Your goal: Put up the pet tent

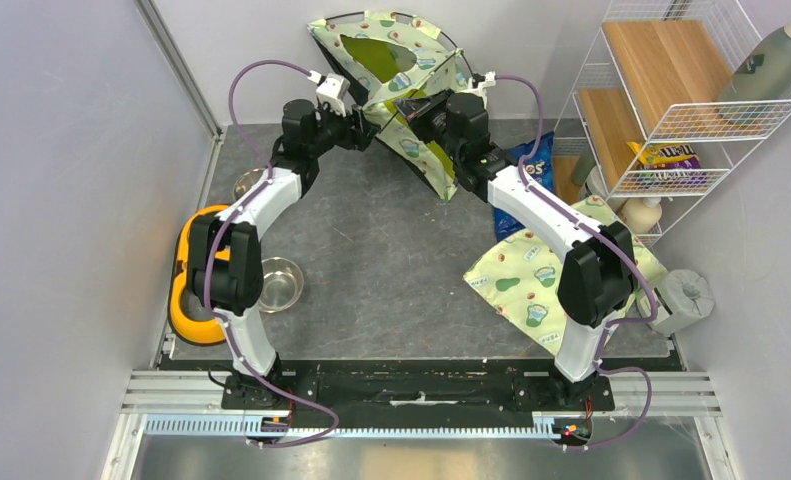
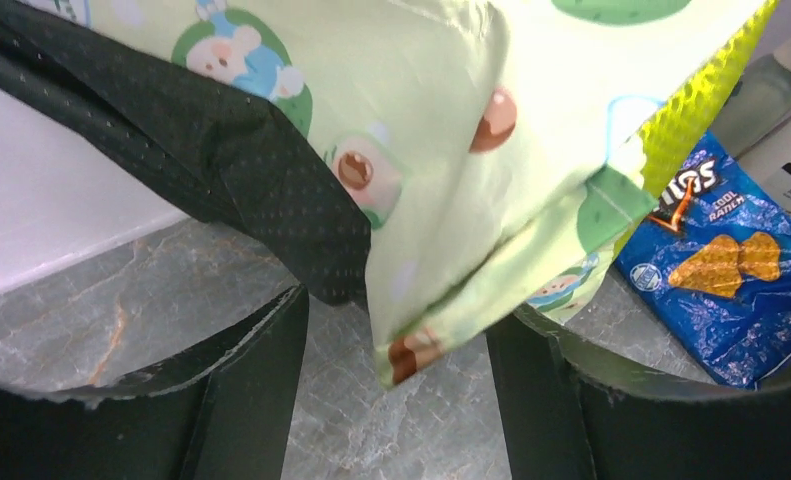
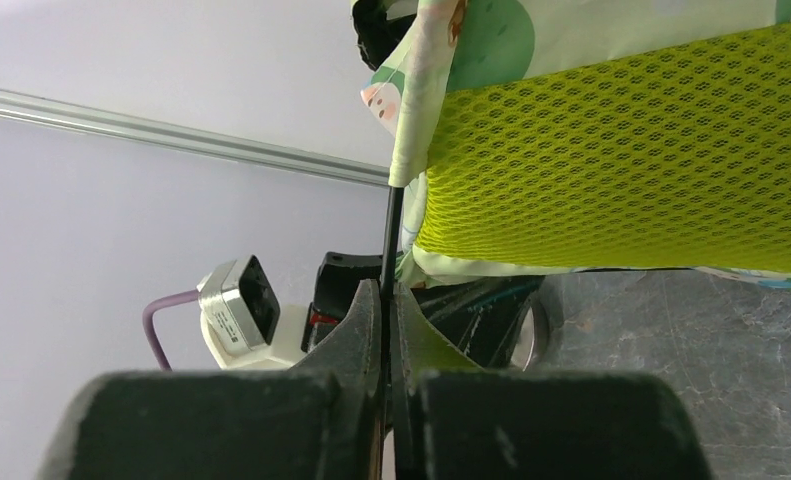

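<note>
The pet tent (image 1: 386, 70), pale avocado-print fabric with lime-green panels, is held up tilted at the back of the table. My right gripper (image 1: 414, 108) is shut on one of its thin black poles (image 3: 392, 235), which runs between the closed fingertips (image 3: 366, 320) below the lime mesh panel (image 3: 621, 170). At the tent's left side my left gripper (image 1: 357, 124) is open. In the left wrist view a fabric corner (image 2: 411, 350) hangs loose between the spread fingers (image 2: 256, 390), touching neither, and the tent's black underside (image 2: 221, 170) is above.
A flat avocado-print pad (image 1: 519, 282) lies under the right arm. A blue Doritos bag (image 1: 528, 165) lies near the white wire shelf (image 1: 671, 95). An orange bowl stand (image 1: 186, 290) and steel bowls (image 1: 277, 285) are at the left. Walls close in behind.
</note>
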Action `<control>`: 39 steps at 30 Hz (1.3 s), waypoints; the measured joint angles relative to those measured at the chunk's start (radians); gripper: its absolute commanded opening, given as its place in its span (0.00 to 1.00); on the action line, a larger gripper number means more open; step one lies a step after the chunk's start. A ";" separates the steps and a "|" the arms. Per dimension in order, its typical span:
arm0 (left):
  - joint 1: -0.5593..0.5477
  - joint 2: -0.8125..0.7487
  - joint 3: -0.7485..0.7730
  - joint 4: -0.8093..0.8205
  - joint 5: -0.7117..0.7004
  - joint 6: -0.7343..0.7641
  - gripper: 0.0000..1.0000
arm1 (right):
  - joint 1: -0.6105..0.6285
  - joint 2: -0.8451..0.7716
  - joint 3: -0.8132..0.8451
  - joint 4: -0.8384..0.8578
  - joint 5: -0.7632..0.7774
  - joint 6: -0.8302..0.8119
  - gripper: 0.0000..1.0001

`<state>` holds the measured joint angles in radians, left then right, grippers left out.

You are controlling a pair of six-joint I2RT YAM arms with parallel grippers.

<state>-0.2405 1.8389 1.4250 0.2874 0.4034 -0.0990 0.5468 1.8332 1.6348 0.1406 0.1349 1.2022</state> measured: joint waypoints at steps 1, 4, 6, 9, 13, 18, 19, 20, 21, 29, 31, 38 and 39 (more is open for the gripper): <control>0.004 0.011 0.012 0.002 0.008 0.003 0.64 | 0.000 0.000 0.000 0.000 -0.002 0.000 0.00; 0.017 0.019 0.031 0.024 0.048 0.011 0.57 | 0.000 0.000 0.000 0.000 -0.003 -0.001 0.00; 0.027 0.019 0.035 0.052 0.082 0.010 0.57 | 0.000 0.000 0.000 0.000 -0.004 -0.002 0.00; 0.048 0.019 0.034 0.105 0.159 -0.001 0.56 | 0.000 0.000 0.000 0.000 -0.005 -0.002 0.00; 0.066 0.019 0.034 0.144 0.237 -0.019 0.50 | 0.000 0.000 0.000 -0.001 -0.006 -0.002 0.00; 0.068 0.032 0.035 0.164 0.293 -0.034 0.50 | 0.000 0.000 0.000 -0.003 -0.009 -0.002 0.00; 0.068 0.037 0.035 0.164 0.303 -0.036 0.50 | 0.000 0.000 0.000 -0.003 -0.010 -0.002 0.00; 0.068 0.044 0.037 0.164 0.311 -0.039 0.50 | 0.000 0.000 0.000 -0.005 -0.011 -0.002 0.00; 0.068 0.050 0.039 0.164 0.316 -0.040 0.50 | 0.000 0.000 0.000 -0.006 -0.012 -0.002 0.00; 0.068 0.087 0.067 0.159 0.344 -0.062 0.02 | 0.000 0.000 0.000 -0.008 -0.021 -0.002 0.00; 0.068 0.094 0.085 0.164 0.358 -0.074 0.02 | 0.000 0.000 0.002 -0.009 -0.023 -0.002 0.00; 0.063 0.093 0.076 0.192 0.366 -0.126 0.02 | -0.001 0.003 0.037 -0.025 -0.027 -0.009 0.00; 0.061 0.085 0.058 0.196 0.366 -0.135 0.02 | -0.001 0.007 0.043 -0.023 -0.027 -0.013 0.00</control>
<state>-0.1791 1.9244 1.4830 0.4839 0.7692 -0.2337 0.5461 1.8400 1.6775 0.1181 0.1078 1.1896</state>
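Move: Just about at the left fingertips hangs the tent's loose cloth corner, roughly 2 cm to the right of the open left hand and 2 cm above it, level with it fore and aft. The black pole, still pinched by the right hand, runs some 4 cm to the right of the left hand, 2 cm ahead and 5 cm up; the blue chips bag lies about 30 cm right, 8 cm back and 20 cm down. From the right hand the corner is some 6 cm left, 3 cm ahead and 6 cm lower. Lifting about 4 cm, the left hand turns clockwise some 15 degrees and tips slightly up around the tent's hanging cloth corner, half-closing as it goes. It then dips back about 2 cm, edging a little to the right, and shuts its fingers, pinching the corner. The right hand holds the black pole almost still, easing up about 1 cm at the end. ##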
